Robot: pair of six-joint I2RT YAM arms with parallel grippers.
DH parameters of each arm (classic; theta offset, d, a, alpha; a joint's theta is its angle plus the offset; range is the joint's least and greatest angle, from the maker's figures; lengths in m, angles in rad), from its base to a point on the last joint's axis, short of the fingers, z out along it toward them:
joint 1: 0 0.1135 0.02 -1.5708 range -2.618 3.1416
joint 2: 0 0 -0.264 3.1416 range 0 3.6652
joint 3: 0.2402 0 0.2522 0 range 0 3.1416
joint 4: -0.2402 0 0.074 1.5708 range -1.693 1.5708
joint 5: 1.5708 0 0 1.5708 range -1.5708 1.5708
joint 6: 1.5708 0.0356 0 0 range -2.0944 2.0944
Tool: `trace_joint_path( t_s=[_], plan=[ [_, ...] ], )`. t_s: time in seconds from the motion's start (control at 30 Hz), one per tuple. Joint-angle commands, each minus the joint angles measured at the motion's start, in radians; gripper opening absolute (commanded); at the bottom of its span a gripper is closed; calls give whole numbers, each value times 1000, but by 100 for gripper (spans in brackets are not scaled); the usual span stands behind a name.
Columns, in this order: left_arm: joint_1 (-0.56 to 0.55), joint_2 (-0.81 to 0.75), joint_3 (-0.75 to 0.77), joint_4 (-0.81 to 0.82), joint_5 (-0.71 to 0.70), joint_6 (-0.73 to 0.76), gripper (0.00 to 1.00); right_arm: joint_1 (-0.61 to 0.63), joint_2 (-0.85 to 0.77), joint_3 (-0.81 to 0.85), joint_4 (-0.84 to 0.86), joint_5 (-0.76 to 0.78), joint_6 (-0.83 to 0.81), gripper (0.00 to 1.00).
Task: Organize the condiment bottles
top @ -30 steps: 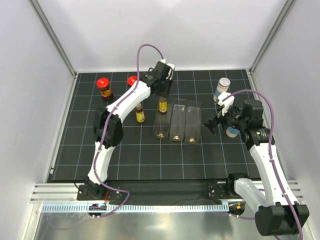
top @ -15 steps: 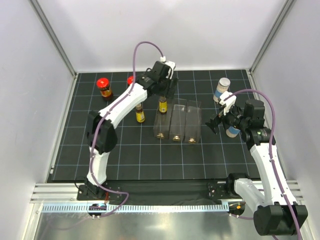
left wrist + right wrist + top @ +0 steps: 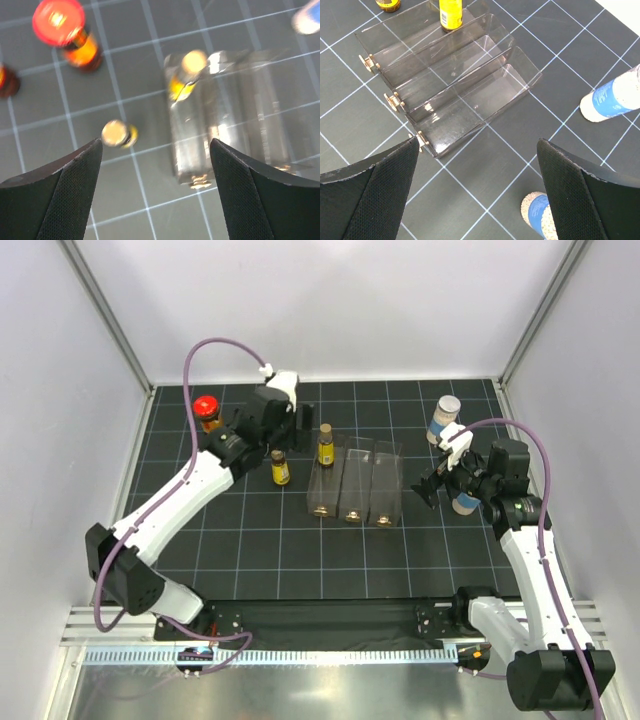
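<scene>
My left gripper (image 3: 273,426) is open and empty, high over the mat near the back left. In the left wrist view it (image 3: 156,148) looks down on a slim yellow-labelled bottle (image 3: 116,134) standing loose on the mat (image 3: 281,468). A second yellow-labelled bottle (image 3: 325,445) stands in the far end of the left slot of the clear rack (image 3: 356,483). One red-capped jar (image 3: 206,412) stands at the back left. The other (image 3: 62,20) shows only in the left wrist view. My right gripper (image 3: 432,485) is open and empty, with one white bottle (image 3: 538,215) beside it and another (image 3: 444,418) behind.
The rack's middle and right slots (image 3: 465,100) hold nothing. The black grid mat (image 3: 250,550) is walled by white panels at the back and both sides. The arm bases and a metal rail (image 3: 330,625) run along the near edge.
My left arm has swung away from the rack's far end to the left and now sits over the loose yellow bottle. The bottle in the rack stays put. The right arm has not moved.
</scene>
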Motion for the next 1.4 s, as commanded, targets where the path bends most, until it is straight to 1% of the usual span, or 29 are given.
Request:
trace_joint_path(
  t_s=[0.0,0.17,0.3,0.47,0.63,0.67,0.8,0.9,1.1,1.13,1.17,1.23,1.27,1.33,1.37],
  plan=[
    [6,-66,-89,26,-121,-88,85,-6,-7,0,28,-7,-14,100],
    [32,-105,-175,34,-149,-140,85,-8,-4,0,30,-7,-15,100],
    [61,-70,-195,46,-129,-159,84,-8,-4,0,30,-7,-14,100],
    [101,1,-169,70,-71,-163,82,-11,-4,0,30,-6,-15,100],
    [122,91,-105,72,-34,-165,77,-12,-6,0,27,-6,-15,100],
    [124,117,-96,74,-33,-165,75,-14,-6,0,28,-7,-15,100],
    [130,177,-56,71,-52,-160,74,-14,-7,0,27,-7,-14,100],
    [138,213,-53,71,-65,-163,69,-14,-7,0,28,-7,-15,100],
    [145,270,-54,67,-82,-159,64,-15,-4,-1,30,-7,-17,100],
    [145,271,-54,67,-80,-159,61,-15,-3,-1,30,-6,-17,100],
    [145,273,-56,67,-77,-160,56,-15,-3,0,27,-6,-16,100],
    [145,268,-56,70,-76,-157,48,-15,-3,-1,28,-6,-17,100],
    [145,267,-56,72,-80,-156,34,-15,-3,-1,28,-6,-16,100],
    [145,257,-57,72,-89,-146,18,-15,-1,-1,28,-6,-17,100],
    [145,251,-60,72,-95,-136,8,-15,0,-1,27,-6,-17,100]
  ],
)
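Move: Ahead and to the left of the open left hand, about 5 cm each way, stands the remaining small yellow condiment bottle, its middle some 20 cm below. The red-lidded jar is roughly 15 cm beyond that bottle and 3 cm to its left. The bottle already in the bin stands 10 cm ahead of the hand and 8 cm right; the three-bin box centres 17 cm right, 2 cm ahead. From the right hand, the remaining bottle lies some 40 cm left and 13 cm ahead, 15 cm lower. Swinging away from the box, the left hand goes left about 5 cm and slightly back as it starts to sink, then runs forward and down onto the remaining yellow bottle, ending about 15 cm lower. The wrist tips down and turns counter-clockwise, each some 15 degrees. The fingers narrow on the way, then close from either side and pinch the bottle at its neck just below the cap, the grip effort rising. ##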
